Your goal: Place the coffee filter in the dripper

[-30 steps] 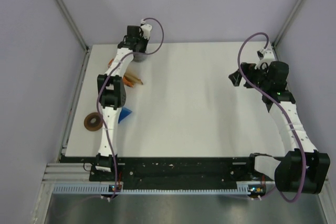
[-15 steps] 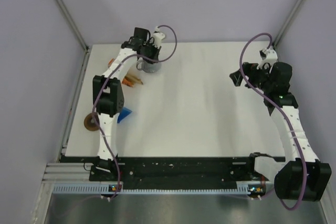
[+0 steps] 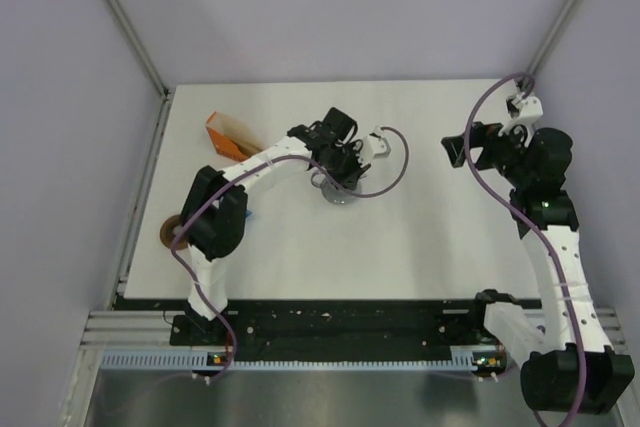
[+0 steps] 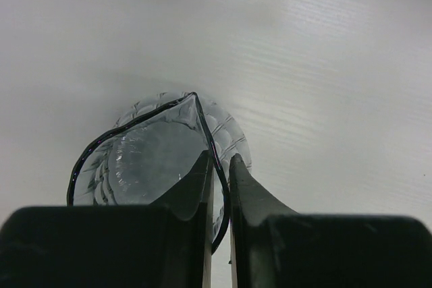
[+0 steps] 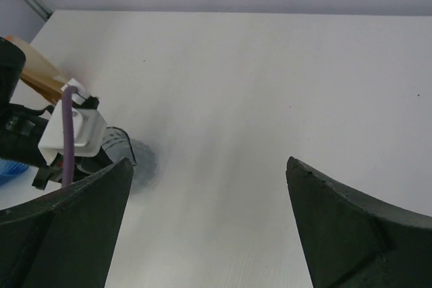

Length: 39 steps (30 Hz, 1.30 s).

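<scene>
My left gripper [image 4: 219, 166] is shut on the rim of a ribbed, see-through grey mug [image 4: 145, 160], one finger inside and one outside. From above, that mug [image 3: 337, 192] is at the table's middle under the left gripper [image 3: 338, 173]. A sliver of the blue dripper [image 5: 8, 170] shows at the left edge of the right wrist view; from above my left arm hides most of it. The coffee filter is out of view as a loose piece. My right gripper [image 5: 209, 173] hangs open and empty at the right [image 3: 456, 147].
An orange packet [image 3: 224, 134] with tan papers lies at the back left. A brown ring [image 3: 170, 233] sits near the left edge, partly behind my left arm. Purple cables loop over both arms. Walls close the table on three sides.
The left arm swung from the back left corner to the table's middle, bringing the mug along in its shut jaws and uncovering the orange packet. The right arm rose slightly.
</scene>
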Tool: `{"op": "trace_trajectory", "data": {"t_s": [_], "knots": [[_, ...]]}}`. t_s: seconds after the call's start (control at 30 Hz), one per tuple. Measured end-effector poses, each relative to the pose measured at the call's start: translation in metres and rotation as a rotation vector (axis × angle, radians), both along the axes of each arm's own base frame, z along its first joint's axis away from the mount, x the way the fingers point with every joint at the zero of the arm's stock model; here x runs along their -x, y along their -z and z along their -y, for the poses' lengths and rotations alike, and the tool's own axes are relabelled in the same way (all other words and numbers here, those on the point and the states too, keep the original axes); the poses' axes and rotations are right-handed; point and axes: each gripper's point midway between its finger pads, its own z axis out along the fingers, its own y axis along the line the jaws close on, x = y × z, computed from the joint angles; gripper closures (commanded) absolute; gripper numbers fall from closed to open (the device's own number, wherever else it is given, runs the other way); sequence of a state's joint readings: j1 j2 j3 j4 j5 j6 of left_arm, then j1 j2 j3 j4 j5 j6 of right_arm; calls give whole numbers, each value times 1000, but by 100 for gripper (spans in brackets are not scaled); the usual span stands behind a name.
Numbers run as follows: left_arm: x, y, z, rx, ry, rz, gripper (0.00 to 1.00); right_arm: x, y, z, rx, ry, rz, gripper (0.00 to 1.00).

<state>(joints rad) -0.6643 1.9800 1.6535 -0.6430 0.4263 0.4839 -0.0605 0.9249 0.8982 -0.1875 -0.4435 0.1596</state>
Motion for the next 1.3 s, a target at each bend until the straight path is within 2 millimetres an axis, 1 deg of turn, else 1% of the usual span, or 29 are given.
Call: {"op": "trace_trajectory", "data": {"t_s": [0.03,0.1,0.17,0.37,0.4,0.43,0.47,0.5,0.57,0.67,0.73,0.8,0.87,1.0,1.07,1.13,1.17,1.23,1.3], "knots": [[4,9,-4,-25,-7,-10,100,2,-3,0,1,0,11,5],[9,21,-8,-59,-17,-17,100,6,-9,0,2,0,30,5],[5,22,-8,-59,-35,20,100,8,-13,-1,2,-1,42,5],[4,25,-9,-35,-77,71,100,10,-16,-1,3,-3,55,5],[4,25,-9,-30,-80,73,97,11,-16,-1,3,-3,55,5],[5,25,-9,-26,-81,71,91,11,-17,-1,2,-3,56,5],[6,25,-8,-22,-81,65,81,11,-17,-1,3,-3,57,5],[7,25,-8,-17,-82,58,73,11,-17,-1,3,-3,57,5],[10,25,-8,-13,-80,40,62,11,-17,-1,2,-3,57,5],[21,28,-11,-31,-72,-11,51,11,-17,-1,2,-3,57,5],[26,24,-13,-40,-67,-40,42,11,-17,-1,2,-4,58,5],[26,12,-13,-37,-64,-57,33,12,-18,-1,2,-4,59,5],[23,-11,-11,-21,-63,-60,29,12,-18,-1,2,-4,59,5],[10,-74,-10,32,-76,-16,27,13,-19,-2,2,-5,63,5],[7,-102,-20,48,-97,5,27,14,-20,-2,2,-7,67,5],[5,-125,-39,51,-135,22,27,15,-21,-3,2,-11,71,5],[5,-135,-53,49,-164,30,27,16,-22,-4,1,-15,71,5],[0,-151,-90,39,-245,41,27,16,-21,-5,-1,-23,69,5],[-10,-166,-140,36,-373,51,27,17,-21,-7,-8,-32,63,5]]}}
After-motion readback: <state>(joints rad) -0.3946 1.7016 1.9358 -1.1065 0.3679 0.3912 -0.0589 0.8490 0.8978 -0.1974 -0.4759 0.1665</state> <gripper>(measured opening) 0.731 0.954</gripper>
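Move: The left gripper already holds the glass pitcher by its back rim, just clear of the table; its set-down spot has its middle about 3 cm ahead, 1 cm left and 10 cm below. From this hand the coffee filters in the orange holder stand some 19 cm ahead and 32 cm left, the blue dripper about 2 cm back and 31 cm left. From the right hand the spot lies roughly 30 cm left, 3 cm ahead and well below, 28 cm. Lower the left gripper about 2.5 cm to stand the pitcher on the table, hold there briefly, then open the fingers and ease back a couple of centimetres off the rim. Raise the empty gripper nearly 20 cm, then sweep it left, still climbing, towards the filters, turning some 20 degrees counter-clockwise. ##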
